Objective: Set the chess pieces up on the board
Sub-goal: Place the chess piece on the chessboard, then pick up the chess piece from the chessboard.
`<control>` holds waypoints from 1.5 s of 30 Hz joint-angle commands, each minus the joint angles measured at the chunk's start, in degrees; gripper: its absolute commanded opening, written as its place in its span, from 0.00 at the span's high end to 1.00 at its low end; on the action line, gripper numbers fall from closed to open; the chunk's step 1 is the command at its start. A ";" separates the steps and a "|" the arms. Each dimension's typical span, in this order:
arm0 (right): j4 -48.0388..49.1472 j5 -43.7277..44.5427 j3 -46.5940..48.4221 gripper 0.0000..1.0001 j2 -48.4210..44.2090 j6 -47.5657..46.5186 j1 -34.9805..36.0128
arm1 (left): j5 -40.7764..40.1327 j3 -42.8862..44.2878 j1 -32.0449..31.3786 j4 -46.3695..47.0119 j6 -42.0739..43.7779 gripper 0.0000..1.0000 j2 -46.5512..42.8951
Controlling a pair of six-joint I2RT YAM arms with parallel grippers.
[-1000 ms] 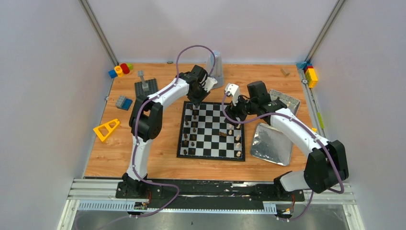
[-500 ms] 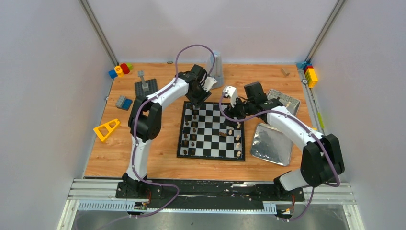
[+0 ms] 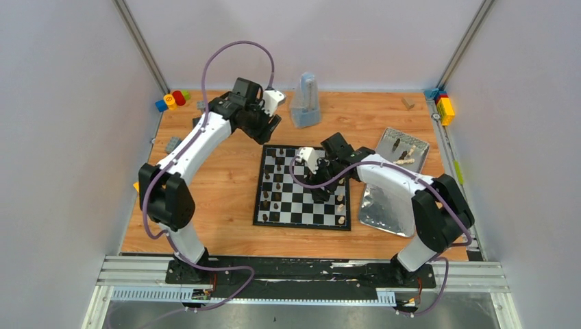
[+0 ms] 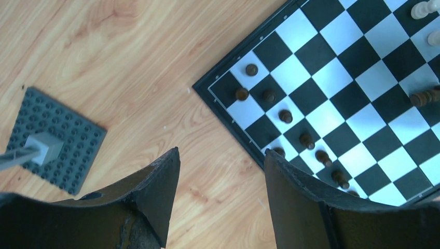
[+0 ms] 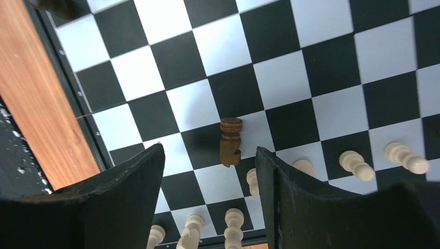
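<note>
The black-and-white board [image 3: 294, 218] lies mid-table. Dark chess pieces [image 3: 275, 185] stand along its left side, seen as a diagonal row of dark pieces [image 4: 285, 116] in the left wrist view. Pale pieces [image 3: 340, 208] stand along its right edge. One dark piece [image 5: 230, 141] lies on its side on the board, just ahead of my right gripper [image 5: 207, 149], which hangs open over the board [image 5: 280, 78] with pale pieces [image 5: 234, 228] under it. My left gripper [image 4: 222, 153] is open and empty above bare wood beside the board's [image 4: 332, 72] corner. From above, the left gripper [image 3: 267, 129] is off the far-left corner, the right gripper [image 3: 320, 190] above the right half.
A studded metal tray [image 3: 410, 139] holding a few pale pieces and a foil tray [image 3: 389, 205] sit right of the board. A translucent container [image 3: 305, 101] stands at the back. A grey baseplate [image 4: 52, 140] lies left. Coloured blocks [image 3: 171, 99] and more blocks [image 3: 444, 106] sit in the far corners.
My left gripper opened and drew back up and left off the board's far-left corner. My right arm came down over the fallen dark piece.
</note>
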 commanded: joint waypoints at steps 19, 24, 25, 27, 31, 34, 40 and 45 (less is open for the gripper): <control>-3.11 8.37 4.26 0.41 6.84 -3.51 1.82 | 3.17 -9.83 1.63 1.81 0.15 0.28 -12.60; -3.21 8.53 4.96 0.47 8.08 -4.07 2.02 | 3.20 -9.83 1.83 1.64 0.33 0.28 -12.32; -3.36 8.57 5.13 0.49 8.27 -4.25 2.06 | 3.25 -9.83 1.85 1.58 0.33 0.28 -12.29; -3.65 8.62 5.42 0.53 8.61 -4.51 2.05 | 3.30 -9.82 1.92 1.61 0.34 0.28 -12.26; -4.31 8.56 5.88 0.62 8.84 -5.04 2.11 | 3.37 -9.80 2.00 1.57 0.41 0.28 -12.22; -4.66 8.70 6.05 0.68 8.71 -5.21 2.19 | 3.33 -9.74 2.18 1.52 0.42 0.28 -12.12; -5.45 8.21 6.61 0.83 7.70 -5.46 2.26 | 4.01 -9.92 3.33 2.09 -0.19 0.28 -11.76; -5.89 5.74 8.09 0.93 5.65 -5.33 2.28 | 10.38 -10.26 7.03 3.32 -3.30 0.28 -11.26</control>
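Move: The dark chess piece lying on its side on the chessboard is about 5 cm below the right hand, roughly 1 cm ahead and 1 cm right. Counted from that piece, a white pawn stands some 3 cm right and 1 cm farther out, and a back-row white piece some 6 cm right and 2 cm nearer. From the left hand the dark piece lies about 11 cm back, 16 cm right and 15 cm below. Right hand sinks about 4 cm and pinches the lying dark piece's head; left hand retreats back and left. ##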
